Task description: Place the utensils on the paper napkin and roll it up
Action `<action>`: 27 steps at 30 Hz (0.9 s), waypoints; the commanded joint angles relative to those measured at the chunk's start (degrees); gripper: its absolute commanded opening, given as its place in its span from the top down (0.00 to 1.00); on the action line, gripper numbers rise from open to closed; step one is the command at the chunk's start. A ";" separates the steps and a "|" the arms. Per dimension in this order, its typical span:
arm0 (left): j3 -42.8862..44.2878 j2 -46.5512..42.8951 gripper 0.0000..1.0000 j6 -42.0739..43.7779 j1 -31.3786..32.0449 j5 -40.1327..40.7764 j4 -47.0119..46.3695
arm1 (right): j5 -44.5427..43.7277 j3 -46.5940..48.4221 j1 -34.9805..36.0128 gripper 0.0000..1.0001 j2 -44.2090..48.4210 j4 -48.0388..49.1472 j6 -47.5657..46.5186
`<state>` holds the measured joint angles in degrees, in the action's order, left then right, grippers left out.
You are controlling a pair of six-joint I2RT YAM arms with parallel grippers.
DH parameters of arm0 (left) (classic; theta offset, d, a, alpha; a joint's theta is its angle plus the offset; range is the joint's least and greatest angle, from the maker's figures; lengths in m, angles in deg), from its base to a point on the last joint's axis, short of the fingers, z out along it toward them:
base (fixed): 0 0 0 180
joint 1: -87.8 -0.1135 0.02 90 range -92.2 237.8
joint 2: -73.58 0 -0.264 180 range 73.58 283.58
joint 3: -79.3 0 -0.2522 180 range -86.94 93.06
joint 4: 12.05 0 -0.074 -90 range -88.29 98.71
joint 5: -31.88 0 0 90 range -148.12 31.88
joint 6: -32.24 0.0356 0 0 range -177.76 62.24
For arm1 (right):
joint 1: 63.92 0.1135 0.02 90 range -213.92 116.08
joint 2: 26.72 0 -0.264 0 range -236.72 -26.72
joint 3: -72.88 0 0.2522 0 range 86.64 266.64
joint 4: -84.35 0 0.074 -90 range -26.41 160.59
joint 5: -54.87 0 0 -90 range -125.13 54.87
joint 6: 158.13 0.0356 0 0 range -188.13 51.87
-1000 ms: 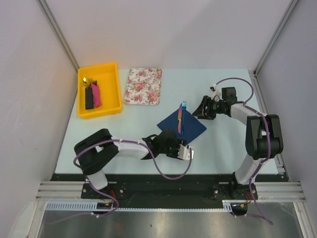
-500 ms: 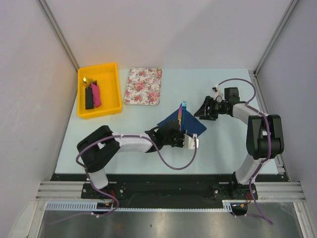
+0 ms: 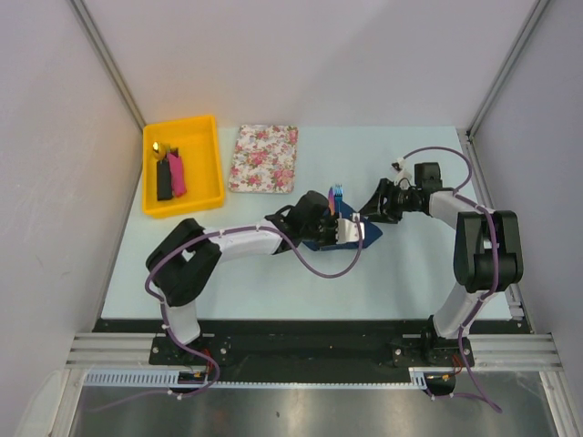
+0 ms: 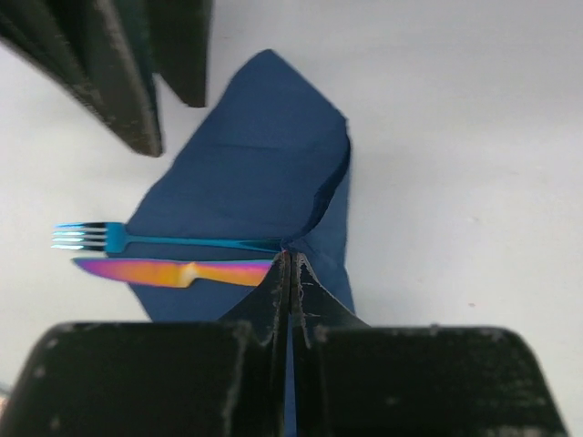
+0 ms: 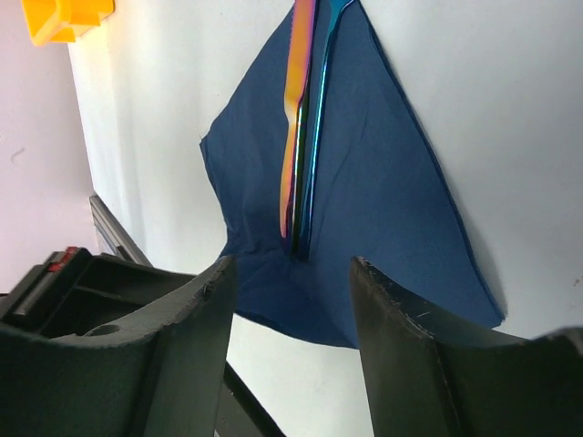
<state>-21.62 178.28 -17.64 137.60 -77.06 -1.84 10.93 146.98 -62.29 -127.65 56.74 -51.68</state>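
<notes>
The dark blue paper napkin point(image 4: 250, 164) lies mid-table, and its near corner is folded up over the utensils' handles. My left gripper point(image 4: 291, 259) is shut on that lifted corner. The utensils lie side by side on the napkin: a blue fork point(image 4: 137, 238) and an orange-pink knife point(image 4: 173, 271). From above, the left gripper point(image 3: 344, 233) covers most of the napkin point(image 3: 372, 231), and the fork and knife tips stick out. My right gripper point(image 5: 291, 273) stands open just right of the napkin point(image 5: 364, 182), nothing between its fingers point(image 5: 405, 328).
A pink-and-white floral mat point(image 3: 262, 157) lies at the back. Left of it stands a yellow bin point(image 3: 182, 120) with a black block point(image 3: 164, 179) and a pink block point(image 3: 177, 175). The right gripper point(image 3: 369, 208) sits close to the left one.
My left gripper closed on the napkin's near corner and carried it away from the bases, folding the napkin over the utensil handles. The right arm barely moved.
</notes>
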 commanded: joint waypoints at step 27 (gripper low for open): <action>-0.99 -1.52 1.00 -4.17 5.48 -11.21 10.76 | 1.66 0.04 0.04 0.42 1.52 -2.41 -2.12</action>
<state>-23.52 178.28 -19.94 142.98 -85.52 8.61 11.48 146.98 -62.27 -127.65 54.58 -52.91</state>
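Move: The left hand already pinches the napkin's near corner, held folded some 5 cm above the table; the bare spot where that corner is to go lies about 9 cm straight back and 5 cm lower. The knife's middle is roughly 6 cm ahead and 3 cm left of this hand, the fork's about 6 cm ahead and 1 cm left, both 5 cm lower. From the right hand, the bare spot is around 15 cm back, 10 cm left and 5 cm down. Still pinching the napkin's corner, the left hand draws it back about 9 cm, sinking some 4 cm. ##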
